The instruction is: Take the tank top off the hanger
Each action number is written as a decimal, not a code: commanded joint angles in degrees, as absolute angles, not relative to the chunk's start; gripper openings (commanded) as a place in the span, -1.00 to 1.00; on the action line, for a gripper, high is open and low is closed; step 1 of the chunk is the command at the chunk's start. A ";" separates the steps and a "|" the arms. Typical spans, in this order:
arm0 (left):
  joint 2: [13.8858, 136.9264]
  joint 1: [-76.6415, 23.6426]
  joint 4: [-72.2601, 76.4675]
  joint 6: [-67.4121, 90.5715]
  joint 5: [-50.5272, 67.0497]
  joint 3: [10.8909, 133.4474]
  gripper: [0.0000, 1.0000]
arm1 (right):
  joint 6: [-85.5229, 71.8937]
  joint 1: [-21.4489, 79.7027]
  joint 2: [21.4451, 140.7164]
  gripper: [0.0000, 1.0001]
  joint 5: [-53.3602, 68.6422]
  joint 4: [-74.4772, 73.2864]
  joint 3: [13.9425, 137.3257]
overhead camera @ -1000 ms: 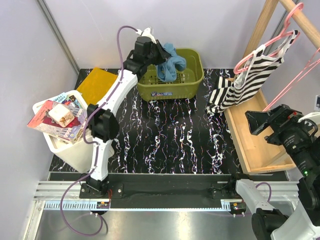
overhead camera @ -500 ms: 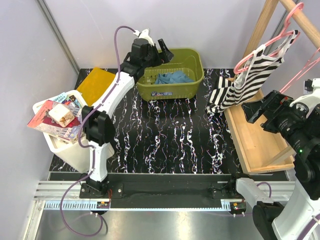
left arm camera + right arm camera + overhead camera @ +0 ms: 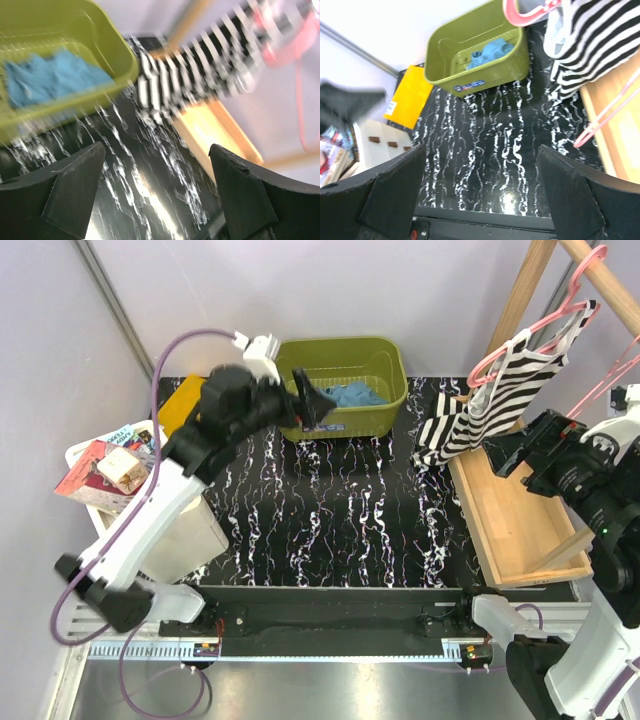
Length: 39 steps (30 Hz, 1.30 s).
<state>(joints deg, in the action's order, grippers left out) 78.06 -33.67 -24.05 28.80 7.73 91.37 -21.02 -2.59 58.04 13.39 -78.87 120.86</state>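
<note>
A black-and-white striped tank top (image 3: 500, 400) hangs on a pink hanger (image 3: 545, 330) from the wooden rack at the right, its hem resting by the rack's base. My right gripper (image 3: 516, 448) stands open just right of the hem, with nothing between its fingers; its wrist view shows the tank top (image 3: 600, 40) and hanger (image 3: 530, 12) at the upper right, above the right gripper (image 3: 482, 150). My left gripper (image 3: 312, 400) is open and empty in front of the green basket; its blurred wrist view shows the tank top (image 3: 200, 75) beyond the left gripper (image 3: 157, 150).
A green basket (image 3: 390, 350) at the back holds a blue garment (image 3: 350, 393). The wooden rack base (image 3: 510, 530) lies at the right, with a second pink hanger (image 3: 590, 400) above it. A yellow book (image 3: 185, 405) and a white bin of books (image 3: 110, 475) sit at the left.
The left gripper opened, dropping the blue garment into the basket, then pulled back toward the near side. The right gripper barely moved, close to the tank top's hem.
</note>
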 commanded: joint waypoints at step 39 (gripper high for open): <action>49.84 -48.34 -30.32 25.14 10.81 66.62 0.82 | -36.13 -1.32 87.62 0.90 -10.45 -71.12 143.62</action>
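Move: The empty right hand has the near end of the striped tank top's pink hanger roughly 20 cm ahead, 3 cm left and 5 cm lower; the striped cloth's middle lies about 27 cm ahead, 4 cm right and 20 cm below, and the bare hanger some 16 cm ahead, 14 cm right and 10 cm below. From the left hand that hanger end is about 32 cm right, 3 cm ahead and 2 cm higher. The right hand, fingers kept wide open, reaches about 14 cm forward and some 5 cm right towards the near end of the striped top's hanger, hopping up midway and sinking part of the way back, while the wrist swings about 20 degrees clockwise and its left side rolls up a little. Meanwhile the empty, open left hand draws back from the basket and sinks, most of it early, turning clockwise too. ##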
